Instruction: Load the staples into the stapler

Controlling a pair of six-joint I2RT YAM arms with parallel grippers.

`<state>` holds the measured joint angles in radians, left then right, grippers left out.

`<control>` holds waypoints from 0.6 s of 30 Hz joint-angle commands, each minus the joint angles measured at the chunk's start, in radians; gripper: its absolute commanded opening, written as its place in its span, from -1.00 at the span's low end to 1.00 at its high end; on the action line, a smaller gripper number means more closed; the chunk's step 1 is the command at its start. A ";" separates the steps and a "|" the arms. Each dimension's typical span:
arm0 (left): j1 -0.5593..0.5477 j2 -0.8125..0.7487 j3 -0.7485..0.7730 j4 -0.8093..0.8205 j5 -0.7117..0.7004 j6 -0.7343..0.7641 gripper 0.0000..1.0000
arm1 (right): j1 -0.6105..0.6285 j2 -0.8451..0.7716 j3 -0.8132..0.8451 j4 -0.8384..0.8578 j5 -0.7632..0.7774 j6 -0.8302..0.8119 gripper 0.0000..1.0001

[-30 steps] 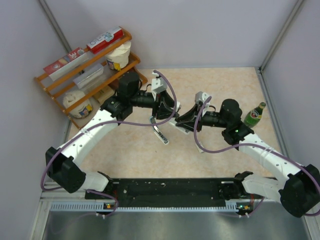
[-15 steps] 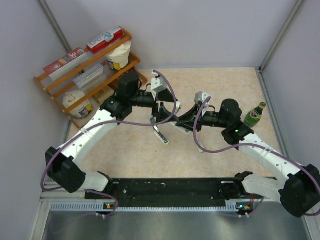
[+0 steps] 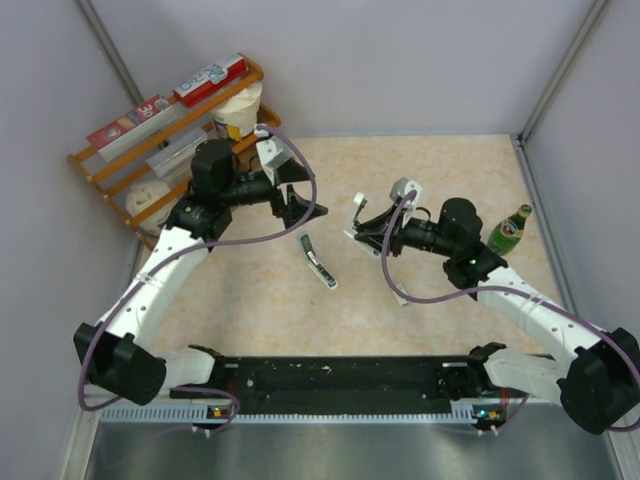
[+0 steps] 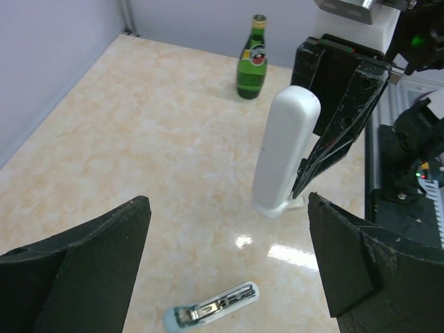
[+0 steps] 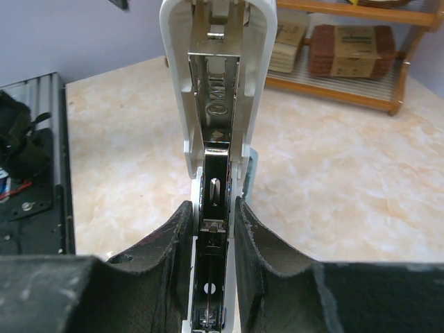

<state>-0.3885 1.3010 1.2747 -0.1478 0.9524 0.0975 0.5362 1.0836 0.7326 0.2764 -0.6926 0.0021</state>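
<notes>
My right gripper (image 3: pixel 372 228) is shut on the base of a white stapler (image 3: pixel 357 212). In the right wrist view my gripper (image 5: pixel 211 211) clamps it from both sides. Its lid (image 5: pixel 216 69) stands swung up and the metal magazine channel (image 5: pixel 212 201) lies open. My left gripper (image 3: pixel 300 210) is open and empty, left of that stapler and apart from it. In the left wrist view my gripper (image 4: pixel 225 277) frames a small pale-blue stapler (image 4: pixel 211 309) lying flat on the table, which also shows in the top view (image 3: pixel 318 260). The white stapler (image 4: pixel 284 159) stands beyond it. A small pale pack, most likely the staples, lies on the table by my right arm.
A wooden shelf (image 3: pixel 170 150) with boxes and tubs stands at the back left, close behind my left arm; it also shows in the right wrist view (image 5: pixel 347 55). A green bottle (image 3: pixel 508 230) stands at the right by my right arm and also shows in the left wrist view (image 4: pixel 253 59).
My left arm has pulled back to the left, away from the white stapler, toward the shelf. The white stapler's lid now stands up in plain view in the right gripper.
</notes>
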 commanded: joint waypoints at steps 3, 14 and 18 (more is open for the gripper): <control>0.117 -0.150 -0.058 -0.051 -0.162 0.044 0.97 | 0.008 0.051 -0.009 0.060 0.204 -0.034 -0.63; 0.293 -0.380 -0.193 -0.352 -0.460 0.208 0.97 | 0.036 0.277 0.017 0.078 0.409 -0.010 -0.60; 0.338 -0.460 -0.230 -0.421 -0.517 0.237 0.98 | 0.067 0.350 0.025 0.084 0.496 -0.022 -0.56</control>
<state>-0.0864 0.9150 1.0710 -0.4797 0.5262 0.2775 0.5655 1.3945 0.7189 0.3061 -0.2977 -0.0166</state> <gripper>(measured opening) 0.986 0.258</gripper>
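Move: The right gripper holds the opened white stapler, and the clear table it is being carried down to lies about 8 cm ahead, 1 cm to its right and 20 cm below. On the table, the open blue stapler is some 11 cm left and 4 cm ahead of the right hand; the small white packet is about 10 cm right and 5 cm back. From the empty left hand, that clear table is about 11 cm right, 4 cm ahead and far below. Lower the right gripper about 12 cm while reaching some 8 cm forward, keeping its pinch on the white stapler's base; turn it roughly 20 degrees clockwise and tip its fingers down a little. Meanwhile pull the open left gripper some 16 cm left, away from the white stapler, rising slightly before sinking about 4 cm, and swing it 40 degrees counter-clockwise. ##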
